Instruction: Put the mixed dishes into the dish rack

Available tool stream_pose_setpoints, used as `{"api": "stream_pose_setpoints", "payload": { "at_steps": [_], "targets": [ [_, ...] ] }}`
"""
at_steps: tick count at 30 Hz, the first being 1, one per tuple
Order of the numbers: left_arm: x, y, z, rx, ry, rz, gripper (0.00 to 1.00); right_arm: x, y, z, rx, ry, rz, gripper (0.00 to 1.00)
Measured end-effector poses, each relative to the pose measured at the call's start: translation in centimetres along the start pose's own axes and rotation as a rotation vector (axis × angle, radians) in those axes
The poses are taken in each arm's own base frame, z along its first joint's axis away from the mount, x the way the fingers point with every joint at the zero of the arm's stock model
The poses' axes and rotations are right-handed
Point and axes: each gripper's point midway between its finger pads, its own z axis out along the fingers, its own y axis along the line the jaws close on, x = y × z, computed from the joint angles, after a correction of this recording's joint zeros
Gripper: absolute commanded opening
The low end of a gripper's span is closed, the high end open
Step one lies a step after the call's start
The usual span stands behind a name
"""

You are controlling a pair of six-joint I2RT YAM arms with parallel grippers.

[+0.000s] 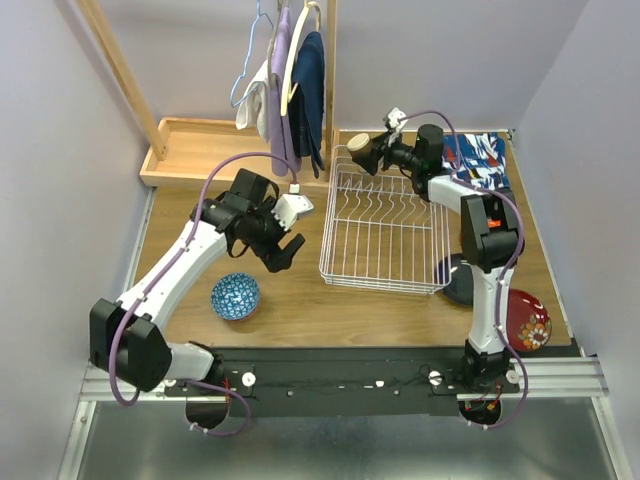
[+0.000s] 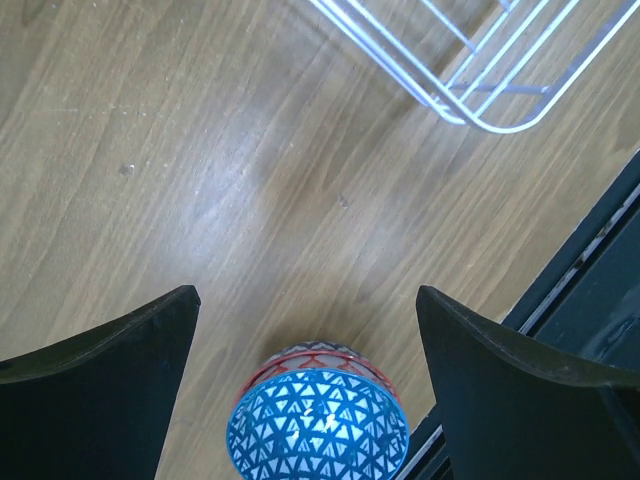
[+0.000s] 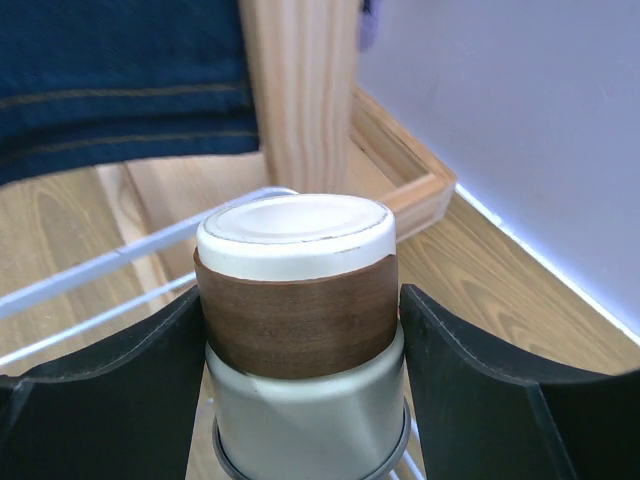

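Observation:
My right gripper (image 1: 368, 152) is shut on the tan-brown cylindrical cup (image 1: 357, 146), held upside down above the far left corner of the white wire dish rack (image 1: 332, 268). In the right wrist view the cup (image 3: 295, 300) fills the gap between my fingers (image 3: 470, 400). My left gripper (image 1: 285, 250) is open and empty above the table, left of the rack. The small blue-patterned bowl (image 1: 236, 296) stands near the front edge; in the left wrist view it (image 2: 318, 430) sits nested in the red-white patterned bowl (image 2: 310, 358), below my open gripper (image 2: 307, 300).
A glossy black plate (image 1: 462, 283) and a dark red plate (image 1: 528, 320) lie right of the rack. A blue-red cloth (image 1: 480, 160) lies at the back right. A shallow wooden tray (image 1: 190, 150) and hanging clothes (image 1: 290, 80) are at the back. The orange plate is out of view.

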Motion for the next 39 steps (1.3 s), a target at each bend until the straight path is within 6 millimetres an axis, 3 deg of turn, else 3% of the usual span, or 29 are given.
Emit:
{"api": "stream_pose_setpoints", "payload": {
  "at_steps": [4, 12, 20, 31, 33, 36, 37, 39],
  "targets": [
    [0.7, 0.7, 0.5, -0.007, 0.062, 0.007, 0.99, 1.5, -0.8, 0.0, -0.009, -0.025, 0.024, 0.54],
    [0.4, 1.1, 1.4, -0.005, 0.102, 0.037, 0.99, 1.7, -0.1, 0.6, -0.068, -0.085, -0.031, 0.63],
    [0.4, 0.4, 2.1, 0.011, 0.123, 0.056, 0.99, 4.3, 0.2, 0.6, -0.104, -0.059, -0.054, 1.00],
    [0.3, 0.5, 2.7, 0.002, 0.098, 0.055, 0.99, 4.6, 0.1, -0.9, -0.046, 0.005, -0.040, 1.00],
    [0.4, 0.4, 2.9, -0.003, 0.089, 0.054, 0.99, 4.0, -0.1, -1.3, -0.024, 0.022, -0.035, 1.00],
    [0.5, 0.3, 2.8, -0.013, 0.064, 0.055, 0.99, 1.4, -0.1, -2.2, -0.004, 0.023, -0.039, 1.00],
    [0.6, 0.2, 2.7, -0.020, 0.051, 0.057, 0.99, 0.3, 0.0, -2.5, -0.002, 0.016, -0.046, 0.96],
    [0.7, 0.0, 2.3, -0.029, 0.028, 0.057, 0.99, -1.8, 0.2, -2.9, -0.001, 0.002, -0.057, 0.73]
  ]
}}
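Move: The spot for the held cup, the far left corner of the dish rack, lies about 3 cm left of the right hand, level with it fore and aft and some 8 cm below. The rack's middle is about 13 cm back and 6 cm right. The clothes stand's post foot is roughly 8 cm left, 1 cm back; the folded cloth lies straight to the right, about 25 cm. From the left hand, that corner spot is some 29 cm ahead and 16 cm right. Lower the right gripper about 5 cm into the far left corner of the dish rack, keeping hold of the cup and turning it slightly counter-clockwise, then open the fingers wide to let the cup go. Draw the empty hand up some 7 cm, easing back and right, clear of the rack. Let the open left hand sink about 2 cm, touching nothing. ##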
